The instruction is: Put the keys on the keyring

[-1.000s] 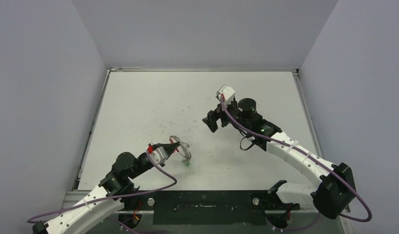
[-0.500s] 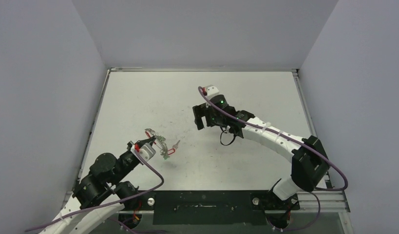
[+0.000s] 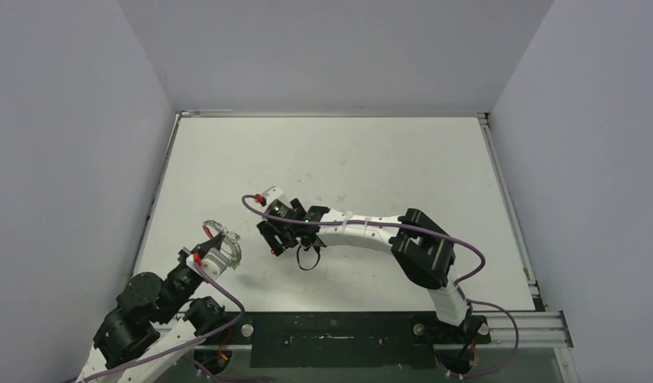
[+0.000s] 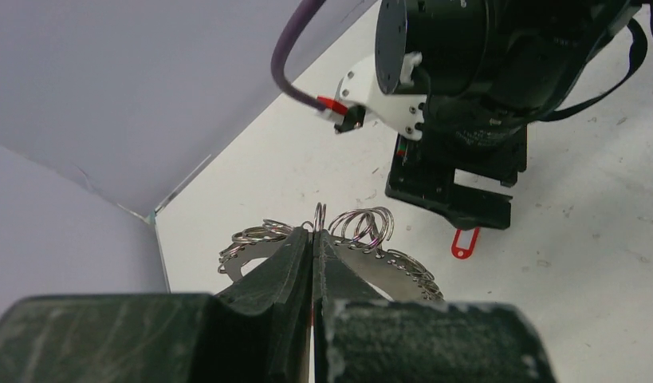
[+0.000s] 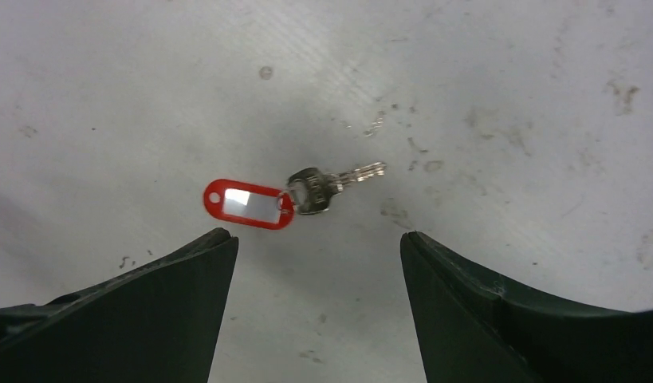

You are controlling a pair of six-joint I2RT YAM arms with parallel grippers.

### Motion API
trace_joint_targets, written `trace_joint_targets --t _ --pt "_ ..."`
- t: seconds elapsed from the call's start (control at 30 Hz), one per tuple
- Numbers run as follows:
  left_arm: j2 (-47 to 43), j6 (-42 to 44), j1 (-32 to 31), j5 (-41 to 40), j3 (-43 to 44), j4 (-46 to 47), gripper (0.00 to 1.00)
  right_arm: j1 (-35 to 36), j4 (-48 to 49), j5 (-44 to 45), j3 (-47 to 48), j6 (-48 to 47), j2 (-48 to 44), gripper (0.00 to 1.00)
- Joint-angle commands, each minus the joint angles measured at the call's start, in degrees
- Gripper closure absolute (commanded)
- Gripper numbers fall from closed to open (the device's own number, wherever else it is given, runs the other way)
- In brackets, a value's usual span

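Observation:
A silver key (image 5: 332, 185) with a red oblong tag (image 5: 249, 203) lies flat on the white table. My right gripper (image 5: 315, 237) hangs over it, open, its two dark fingers on either side just short of the key and touching nothing. In the top view the right gripper (image 3: 273, 237) points down at mid-table and hides the key. My left gripper (image 4: 313, 235) is shut on the keyring (image 4: 387, 267), a flat metal arc fringed with silvery loops (image 4: 369, 227). The top view has the keyring (image 3: 225, 240) raised at the lower left. The red tag (image 4: 464, 242) peeks out under the right gripper.
The right arm (image 3: 363, 230) stretches low across the table's middle with its purple cable (image 3: 458, 263) looping behind. The left wall (image 3: 84, 159) stands close to the left arm. The tabletop (image 3: 347, 159) is white and scuffed.
The right arm swung left and down over the red-tagged key, its jaws narrowing a little. The left arm drew back toward the lower left with the keyring.

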Motion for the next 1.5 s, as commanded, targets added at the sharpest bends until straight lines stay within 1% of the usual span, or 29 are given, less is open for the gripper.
trace_joint_targets --t 0.0,0.2,0.37,0.47,0.53,0.63,0.73,0.93,1.0,1.07,1.13,1.23,1.47 --pt "0.1 0.1 0.0 -0.3 2.3 -1.8 1.00 3.1 -3.4 2.8 6.0 2.9 3.7 0.24" --pt "-0.1 0.1 0.0 0.3 1.6 -2.2 1.00 3.4 -3.8 2.9 8.3 5.3 6.6 0.32" --pt "-0.1 0.1 0.0 0.7 1.2 -2.2 1.00 3.2 -2.3 1.2 8.5 5.7 7.3 0.34" --pt "0.1 -0.2 0.0 1.0 0.8 -2.2 1.00 3.3 -1.8 0.0 9.5 6.2 8.5 0.39" --pt "0.0 -0.4 0.0 1.1 0.6 -2.1 1.00 3.2 -2.5 0.0 10.7 6.4 9.6 0.45" --pt "0.0 -0.4 0.0 1.4 0.3 -2.1 1.00 3.1 -3.2 -0.2 12.1 7.0 10.9 0.52" --pt "0.1 -0.4 0.0 1.6 0.2 -2.1 1.00 2.9 -3.6 0.0 12.9 7.6 12.0 0.62" --pt "0.1 -0.4 0.0 2.4 0.2 -2.3 1.00 2.9 -5.1 2.3 13.3 8.5 13.0 0.64" --pt "0.1 -0.5 0.0 2.7 0.2 -2.3 1.00 2.8 -5.4 2.3 13.4 8.5 13.3 0.68" --pt "0.2 -0.4 0.0 2.9 0.2 -2.2 1.00 2.7 -5.8 2.4 13.6 8.4 13.7 0.75" --pt "0.2 -0.4 0.0 2.9 0.2 -2.3 1.00 2.8 -6.1 2.6 13.5 8.5 13.7 0.87" --pt "0.2 -0.4 0.0 3.2 0.2 -2.3 1.00 2.6 -6.1 3.0 12.9 8.3 12.7 1.00" --pt "2.3 -1.0 0.0 5.3 0.2 -1.2 1.00 0.2 -4.6 1.1 8.4 6.9 5.6 1.00"
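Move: From the right hand, the key on the red tag lies on the table roughly 1 cm ahead, 3 cm to the left and 5 cm below. The red tag lies about 3 cm back, 5 cm to the left and also 5 cm below. The keyring hangs in the left fingers, some 8 cm back, 11 cm left and 19 cm above. From the left hand, the key is about 9 cm ahead, 9 cm right and 25 cm below. Right hand sinks about 4 cm, edges 3 cm left and shuts on the link between key and tag. ##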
